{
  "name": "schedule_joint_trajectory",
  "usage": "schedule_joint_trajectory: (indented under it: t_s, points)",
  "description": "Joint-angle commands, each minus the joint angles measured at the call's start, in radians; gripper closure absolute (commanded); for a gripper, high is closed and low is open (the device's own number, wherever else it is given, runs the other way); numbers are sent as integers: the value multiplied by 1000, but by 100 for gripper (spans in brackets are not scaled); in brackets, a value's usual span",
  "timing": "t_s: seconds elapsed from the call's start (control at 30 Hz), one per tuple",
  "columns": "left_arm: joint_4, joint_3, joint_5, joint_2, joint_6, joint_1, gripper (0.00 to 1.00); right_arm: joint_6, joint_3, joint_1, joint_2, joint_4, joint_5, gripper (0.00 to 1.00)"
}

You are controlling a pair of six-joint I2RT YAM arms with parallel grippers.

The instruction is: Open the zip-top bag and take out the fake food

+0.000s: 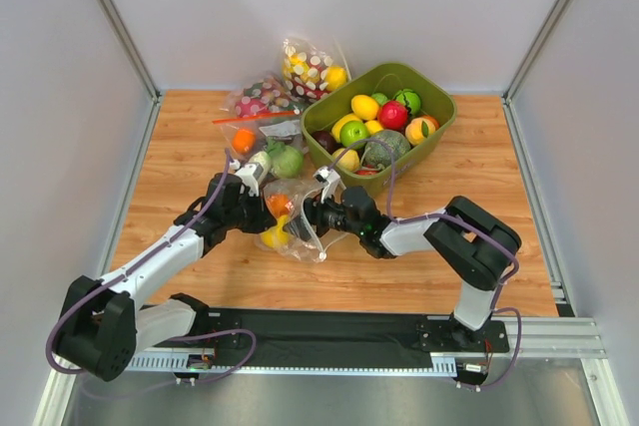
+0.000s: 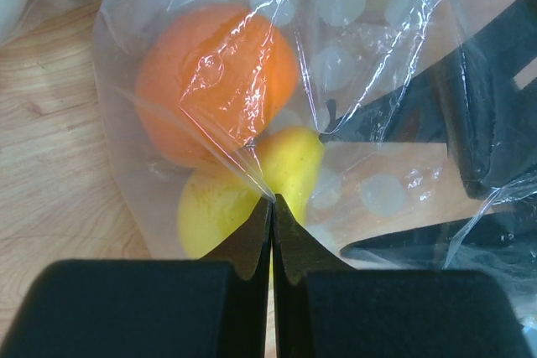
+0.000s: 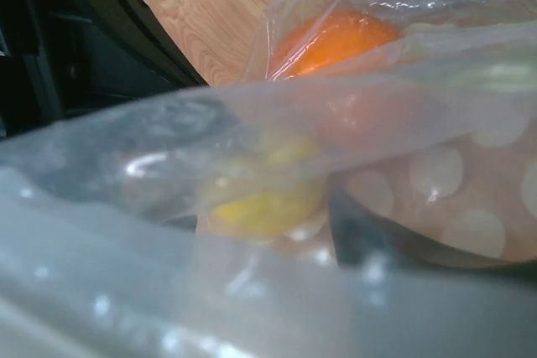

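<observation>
The zip-top bag [image 1: 298,228], clear with white dots, hangs between my two grippers at the table's middle. It holds the fake food: an orange fruit [image 1: 279,204] and yellow fruits [image 1: 272,237]. My left gripper [image 1: 266,209] is shut on a fold of the bag's plastic [image 2: 273,200], with the orange fruit [image 2: 214,81] and yellow fruits [image 2: 210,211] just beyond. My right gripper [image 1: 310,214] is at the bag's right side. Its dark fingers [image 2: 482,123] show apart through the plastic. In the right wrist view the bag [image 3: 436,173] drapes over the fingers [image 3: 394,236], with a yellow fruit [image 3: 264,207] between them.
A green bin [image 1: 440,112] full of plastic fruit stands at the back right, close behind the right gripper. Other bags lie at the back left: one with a red zip strip [image 1: 255,112], one with green vegetables [image 1: 283,159], and a dotted one [image 1: 310,67] by the wall.
</observation>
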Motion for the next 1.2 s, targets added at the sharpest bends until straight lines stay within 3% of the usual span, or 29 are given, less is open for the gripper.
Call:
schedule_joint_trajectory:
  t_s: [0.0,0.5,0.6,0.87,0.93,1.17]
  points:
    - [-15,-16,13,11,-3,3,100,-4,42,20,36,80,15,34]
    - [11,-39,74,-26,-34,3,100,42,79,25,155,237,-10,38]
    - [5,-40,69,-43,-31,3,100,36,76,27,165,252,-13,43]
    - [-17,-37,54,-59,-25,3,100,-4,42,27,132,267,4,85]
    - [-29,-34,46,-70,-22,4,100,-13,29,25,119,255,7,89]
    - [-92,-16,-38,-112,-8,3,100,-76,-30,23,-6,131,91,91]
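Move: The yellow pear lies inside the bag just beyond my open right fingers, about 4 cm to their left, 2 cm back and 3 cm lower. From that hand the orange is roughly 4 cm ahead and 3 cm left, the green cabbage some 13 cm ahead and 2 cm left, and the green bin's middle about 19 cm ahead and 18 cm right. From my left hand, still pinching the bag, the pear is about 2 cm right, 1 cm back and 4 cm below. I slide my right hand deeper into the bag, a little over 2 cm left and nearly 2 cm down to the pear, and close the open fingers on it until they stop part-way around its body. Then I start drawing back right, over 1 cm. My left hand keeps its shut pinch on the bag, easing back about 1.5 cm. ##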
